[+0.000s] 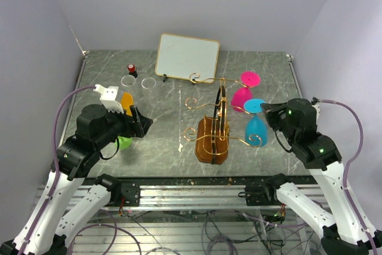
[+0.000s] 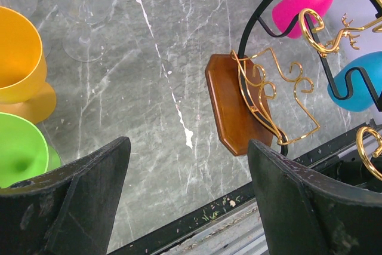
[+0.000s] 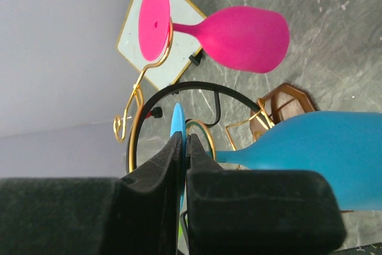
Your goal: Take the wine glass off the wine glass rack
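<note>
The wine glass rack (image 1: 212, 132), a black metal hoop on a brown wooden eight-sided base with gold wire arms, stands mid-table; its base shows in the left wrist view (image 2: 236, 103). A blue wine glass (image 1: 255, 126) hangs upside down at the rack's right side, with a pink wine glass (image 1: 242, 97) hanging behind it. My right gripper (image 1: 270, 111) is shut on the blue glass's flat foot; in the right wrist view my gripper (image 3: 184, 138) pinches the foot edge-on, with the blue bowl (image 3: 322, 153) to the right. My left gripper (image 1: 143, 125) is open and empty, left of the rack (image 2: 188, 165).
A white framed board (image 1: 187, 57) stands at the back. An orange glass (image 1: 126, 101), a green glass (image 1: 124, 143) and two clear glasses (image 1: 128, 80) sit at the left by my left arm. The pink glass (image 3: 239, 37) hangs close to the blue one.
</note>
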### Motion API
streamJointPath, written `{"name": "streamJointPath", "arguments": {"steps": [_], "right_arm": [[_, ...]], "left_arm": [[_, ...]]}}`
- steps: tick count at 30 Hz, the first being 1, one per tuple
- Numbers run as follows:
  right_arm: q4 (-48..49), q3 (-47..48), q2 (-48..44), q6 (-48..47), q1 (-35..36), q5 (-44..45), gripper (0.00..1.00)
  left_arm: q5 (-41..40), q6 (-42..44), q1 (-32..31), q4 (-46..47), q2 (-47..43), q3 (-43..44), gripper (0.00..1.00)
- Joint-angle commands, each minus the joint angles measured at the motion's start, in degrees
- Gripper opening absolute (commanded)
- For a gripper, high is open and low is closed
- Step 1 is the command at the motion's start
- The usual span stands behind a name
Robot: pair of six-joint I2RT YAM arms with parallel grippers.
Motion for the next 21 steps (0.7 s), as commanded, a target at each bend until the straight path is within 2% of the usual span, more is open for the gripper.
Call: {"name": "streamJointPath", "arguments": {"steps": [1, 6, 12, 17, 21], "right_arm": [[1.4, -0.4, -2.6, -1.1, 0.0, -2.4, 0.01], [7.5, -3.3, -3.9, -2.4, 0.0, -8.1, 0.01], [13.5, -2.5, -0.5, -4.0, 0.0, -12.6, 0.02], [17.4, -1.6, 2.2, -3.1, 0.0, -11.6, 0.03], [16.9, -1.2, 4.5, 1.8, 0.0, -8.0, 0.04]], "left_arm": [[1.2, 0.1, 0.9, 2.5, 0.2, -0.2, 0.89], [1.3, 0.2, 1.0, 2.4, 0.3, -0.2, 0.89], [1.1, 0.1, 1.0, 2.3, 0.2, -0.3, 0.89], [0.9, 0.1, 1.0, 2.2, 0.2, -0.3, 0.89], [0.8, 0.1, 1.0, 2.0, 0.3, -0.2, 0.89]]}}
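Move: Pinched by its foot, the blue glass already hangs from the right hand. The rack's arch stands about 12 cm to this hand's left, roughly 1 cm ahead and about level. The rack's right middle hook is some 3 cm left, 2 cm back and 2 cm below; the pink glass hangs 8 cm ahead, 4 cm left and 8 cm below. From the left hand, the arch is about 22 cm right and 7 cm ahead, near its height. Easing back about 1 cm while lifting, the right hand then swings left and curves forward, past the right middle hook towards the rack's arch. It ends about 5 cm left, 2 cm forward and 2 cm higher, turned some 10 degrees counter-clockwise, with the blue glass's foot still between its nearly shut fingers. ##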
